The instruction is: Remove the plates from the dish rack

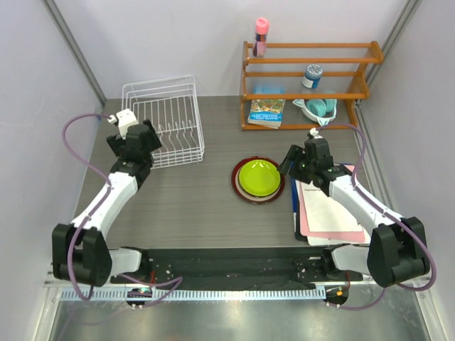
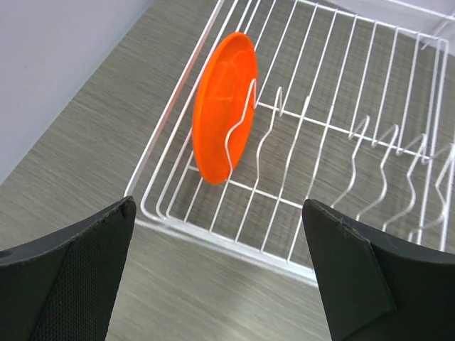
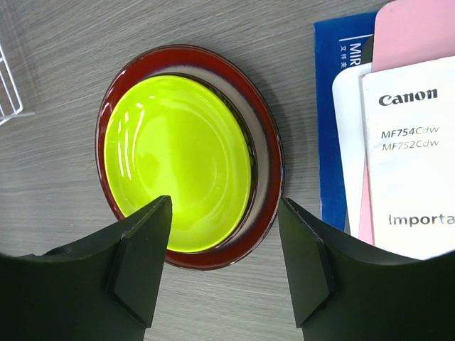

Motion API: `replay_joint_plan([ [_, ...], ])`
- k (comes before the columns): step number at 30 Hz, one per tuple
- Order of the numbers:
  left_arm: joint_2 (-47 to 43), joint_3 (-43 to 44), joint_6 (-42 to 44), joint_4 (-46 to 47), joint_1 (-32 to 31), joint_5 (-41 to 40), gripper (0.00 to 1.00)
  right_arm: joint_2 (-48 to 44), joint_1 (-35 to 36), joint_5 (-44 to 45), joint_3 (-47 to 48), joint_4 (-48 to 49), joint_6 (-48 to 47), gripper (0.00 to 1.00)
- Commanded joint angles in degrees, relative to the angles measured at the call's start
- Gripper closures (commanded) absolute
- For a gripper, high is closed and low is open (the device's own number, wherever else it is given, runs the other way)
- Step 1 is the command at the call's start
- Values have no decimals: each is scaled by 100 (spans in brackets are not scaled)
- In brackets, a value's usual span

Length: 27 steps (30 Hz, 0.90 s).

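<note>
The white wire dish rack (image 1: 162, 121) stands at the back left. In the left wrist view an orange plate (image 2: 222, 106) stands on edge between the prongs at the near-left corner of the rack (image 2: 213, 233). My left gripper (image 1: 146, 140) is open and empty, just outside that corner (image 2: 218, 227). A lime green plate (image 1: 257, 177) lies on a dark-red-rimmed plate (image 1: 238, 188) at mid-table. A dark edge shows between them. My right gripper (image 1: 293, 165) is open and empty, above the stack's right edge (image 3: 224, 213). The lime plate (image 3: 178, 160) and the red rim (image 3: 272, 163) are left of centre in the right wrist view.
An orange wooden shelf (image 1: 306, 78) at the back right holds a pink bottle (image 1: 261, 35), a jar (image 1: 311, 74), a teal dish (image 1: 318, 108) and a book (image 1: 266, 112). Manuals and papers (image 1: 327, 209) lie to the right of the stack, also in the right wrist view (image 3: 398, 156).
</note>
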Motion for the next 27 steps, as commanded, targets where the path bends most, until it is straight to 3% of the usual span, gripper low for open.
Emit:
replay_joint_plan([
  [1, 776, 619, 124, 559, 399, 467, 1, 54, -13, -2, 126, 132, -216, 33],
  [11, 2140, 1491, 151, 787, 830, 705, 4, 783, -13, -258, 328, 467, -322, 33],
  [20, 2528, 1500, 80, 1068, 1059, 889, 13, 1241, -22, -389, 407, 607, -401, 34],
  [23, 2581, 1474, 80, 1112, 1059, 916, 21, 1320, -31, -381, 398, 634, -401, 35],
  [27, 2546, 1439, 19, 1077, 1059, 934, 40, 1425, -31, -398, 416, 669, -392, 36],
])
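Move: Standing on edge at the left end of the rack, the orange plate is about 11 cm ahead of the left hand, 4 cm to its left and 9 cm lower; the middle of the dish rack lies some 10 cm right of that plate and a little lower. From the right hand, the green plate on its stack is about 10 cm left, 1 cm back and 7 cm down, the papers roughly 14 cm right, 10 cm back and 8 cm below. Reaching forward about 10 cm while sinking some 6 cm and easing 4 cm left, the left hand brings its wide-open fingers down astride the orange plate, slows there and starts to close them to about two thirds. Meanwhile the right hand, fingers still partly open, lowers about 5 cm to beside the stack's right rim. ##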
